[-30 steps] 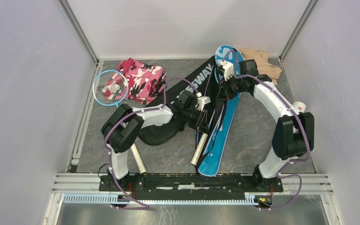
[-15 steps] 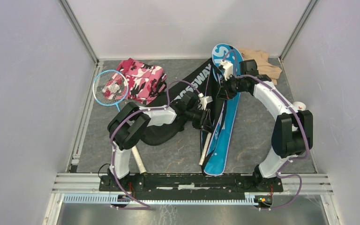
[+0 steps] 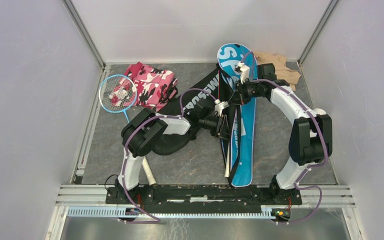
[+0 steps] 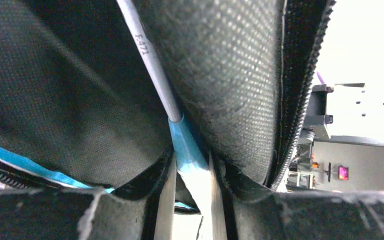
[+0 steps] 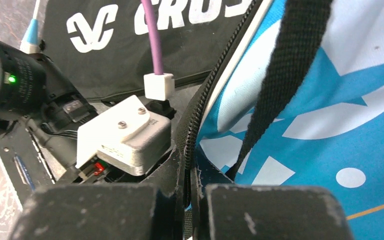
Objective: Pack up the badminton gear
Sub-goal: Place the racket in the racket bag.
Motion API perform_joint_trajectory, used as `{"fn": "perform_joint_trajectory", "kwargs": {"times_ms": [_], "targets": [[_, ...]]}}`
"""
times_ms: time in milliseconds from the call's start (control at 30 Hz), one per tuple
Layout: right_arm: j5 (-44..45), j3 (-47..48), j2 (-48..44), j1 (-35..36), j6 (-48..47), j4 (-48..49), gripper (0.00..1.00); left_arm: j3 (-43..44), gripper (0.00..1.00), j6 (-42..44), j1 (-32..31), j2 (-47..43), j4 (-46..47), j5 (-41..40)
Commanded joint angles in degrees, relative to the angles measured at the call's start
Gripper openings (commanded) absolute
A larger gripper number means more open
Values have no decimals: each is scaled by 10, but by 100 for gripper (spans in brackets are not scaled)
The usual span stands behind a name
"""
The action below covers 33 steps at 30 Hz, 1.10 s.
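The blue cover [image 3: 245, 145] lies lengthwise in mid-table, its rounded top [image 3: 228, 55] lifted at the back. My right gripper [image 3: 238, 94] is shut on its black zipper edge [image 5: 190, 165]; the blue printed face [image 5: 330, 100] and a black strap [image 5: 285, 75] lie beside the jaws. My left gripper [image 3: 225, 126] reaches into the cover's open side and is shut on a racket's white handle [image 4: 200, 195], just below its blue cone [image 4: 182, 142] and grey shaft [image 4: 147, 55]. The handle's end [image 3: 226, 171] sticks out of the cover. The black CROSSWAY cover [image 3: 200, 97] lies under my left arm.
A second racket [image 3: 117, 93] with a blue frame lies at the left, beside the pink camouflage cloth [image 3: 152, 85]. The beige cloth [image 3: 279, 67] is in the back right corner. A small white object [image 3: 320, 113] sits by my right arm. Walls enclose the table.
The blue cover and the racket inside have swung: the near end went right, the top went left. My left gripper moved right with the handle. The right gripper kept its hold.
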Motion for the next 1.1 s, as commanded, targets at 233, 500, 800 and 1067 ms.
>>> {"fn": "perform_joint_trajectory", "kwargs": {"times_ms": [233,500,800,1067], "targets": [[-79,38,1,-22,18,-20,0,-10,52,17,0,-24,106,32],[-59,34,-1,-28,-4,-39,0,-6,60,133,7,-66,-1,38],[-43,33,-13,-38,-31,-45,0,64,67,420,54,-138,-362,-59],[-45,6,-33,-38,0,13,0,60,83,544,170,-246,-525,-230]]}}
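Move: The left fingers pinch the top of the racket's white grip, already inside the open blue racket bag. The bag's middle lies about 7 cm ahead and 7 cm to the right, a little below; the middle of the grip is some 10 cm back and 1 cm to the right. The black Crossway bag's middle is about 10 cm ahead and 19 cm left, on the table. From the right hand, pinching the blue bag's zip edge, that bag's middle is some 7 cm back, 4 cm right and 8 cm below. The left hand lets go of the racket by opening its fingers wide, rising barely 1 cm at first, then pulls clear with gathering speed, about 12 cm to the left over the gap towards the black bag, 6 cm forward and a few centimetres up, while the wrist rolls some 30 degrees and the fingertips dip. The right hand keeps its pinch on the blue bag's zip edge, holding the mouth open, and after a slight lift sinks back and eases about 2 cm to the right. ##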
